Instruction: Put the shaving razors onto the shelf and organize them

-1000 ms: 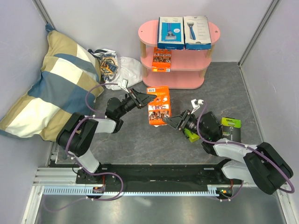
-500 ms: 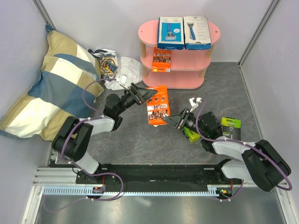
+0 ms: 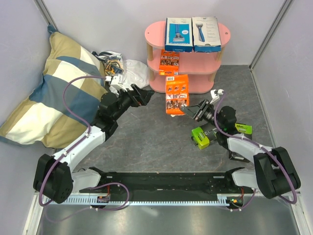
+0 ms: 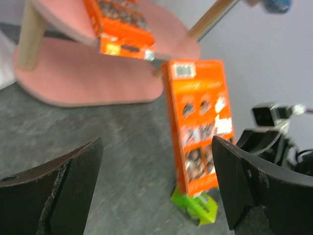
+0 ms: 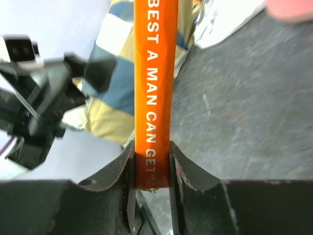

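Observation:
The pink shelf stands at the back with a white razor box and a blue box on its top board. One orange card lies on the middle tier. My right gripper is shut on the lower edge of the second orange card, held upright in front of the shelf; the right wrist view shows the card's spine clamped between the fingers. My left gripper hangs open just left of the card, apart from it. A lime-green box lies on the floor, and a black box is mostly hidden by my right arm.
A large checked pillow leans in the left corner. A white plastic bag of small items lies beside the shelf's left end. Grey walls close in on both sides.
My left gripper opened, let go of the orange card and drew back to the left. My right gripper closed on the card and carried it up toward the shelf front.

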{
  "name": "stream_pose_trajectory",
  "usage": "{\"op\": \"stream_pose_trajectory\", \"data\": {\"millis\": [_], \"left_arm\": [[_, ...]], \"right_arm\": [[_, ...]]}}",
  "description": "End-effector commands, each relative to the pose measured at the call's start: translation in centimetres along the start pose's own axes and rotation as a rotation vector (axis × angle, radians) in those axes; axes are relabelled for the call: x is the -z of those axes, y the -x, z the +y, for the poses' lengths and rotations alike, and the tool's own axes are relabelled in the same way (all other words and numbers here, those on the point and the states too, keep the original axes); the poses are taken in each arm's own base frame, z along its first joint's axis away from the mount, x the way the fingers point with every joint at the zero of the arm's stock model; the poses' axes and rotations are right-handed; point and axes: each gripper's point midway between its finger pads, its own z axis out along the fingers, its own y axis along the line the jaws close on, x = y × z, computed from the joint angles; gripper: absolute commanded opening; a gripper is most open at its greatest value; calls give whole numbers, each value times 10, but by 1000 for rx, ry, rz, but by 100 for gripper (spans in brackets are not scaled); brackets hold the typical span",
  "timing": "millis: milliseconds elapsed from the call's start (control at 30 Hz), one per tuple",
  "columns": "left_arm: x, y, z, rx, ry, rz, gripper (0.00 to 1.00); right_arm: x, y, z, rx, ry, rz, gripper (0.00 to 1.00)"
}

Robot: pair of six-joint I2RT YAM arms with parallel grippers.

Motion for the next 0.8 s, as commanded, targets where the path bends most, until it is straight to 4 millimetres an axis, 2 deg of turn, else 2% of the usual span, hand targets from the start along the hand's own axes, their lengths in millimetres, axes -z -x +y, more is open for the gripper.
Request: {"op": "stream_pose_trajectory", "data": {"millis": [0, 67, 100, 167, 200, 267, 300, 367, 400, 467, 500, 567, 600, 633, 667, 700, 767], "left_arm": [[8, -10, 29, -119, 118, 46, 98], [9, -14, 31, -119, 123, 58, 98], [9, -16, 32, -119, 123, 64, 98], [10, -20, 34, -117, 126, 72, 98], [10, -21, 34, -115, 125, 74, 98], [10, -24, 36, -112, 125, 83, 98], [10, -25, 36, -113, 122, 85, 98], [10, -28, 36, -112, 120, 93, 98], [11, -28, 36, -115, 119, 94, 98], [12, -30, 38, -112, 123, 98, 98], [12, -31, 38, -112, 124, 100, 98], [12, -33, 39, -113, 123, 106, 98], [12, -34, 39, -112, 122, 108, 98], [12, -36, 40, -111, 122, 114, 98], [12, -36, 40, -111, 122, 114, 98], [12, -38, 41, -111, 124, 117, 98], [12, -39, 41, -110, 121, 123, 98]], "right_arm": [[-6, 46, 10, 67, 52, -28, 19], [-7, 55, 6, 75, 42, -31, 19], [-8, 69, -2, 73, 25, -51, 19], [-10, 80, -8, 56, 32, -60, 19], [-11, 93, -8, 61, 33, -78, 19], [-16, 99, -22, 42, 5, -64, 19], [-19, 113, -20, 54, 11, -77, 19], [-24, 120, -31, 26, -2, -67, 19], [-26, 134, -30, 37, 4, -88, 19], [-31, 141, -40, 18, -2, -81, 19], [-33, 155, -35, 25, 13, -94, 19], [-39, 160, -40, 13, 16, -92, 19], [-43, 170, -35, 20, 28, -98, 19], [-39, 181, -43, 12, 9, -114, 19], [-42, 184, -47, 5, 6, -112, 20], [-42, 194, -44, 9, 13, -126, 19], [-48, 205, -50, -1, 3, -124, 20]]}}
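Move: The free slot on the middle shelf, where the orange razor pack held in the right gripper is going, lies about 25 cm ahead of that hand, 4 cm to its right and 2 cm higher. The orange pack already shelved sits some 24 cm ahead and 9 cm left, at the same height; the white razor box on the top shelf is about 26 cm ahead, 6 cm right and 18 cm up. From the left hand the slot is roughly 18 cm ahead, 24 cm right and 5 cm lower. Keep the pinch on the orange pack and carry it with the right gripper about 16 cm forward and 8 cm right, climbing some 3 cm, mostly late, so its far end goes in over the middle shelf, to the right of the shelved pack; turn slightly clockwise on the way. Meanwhile sink the empty, open left gripper about 5 cm with a small roll. ##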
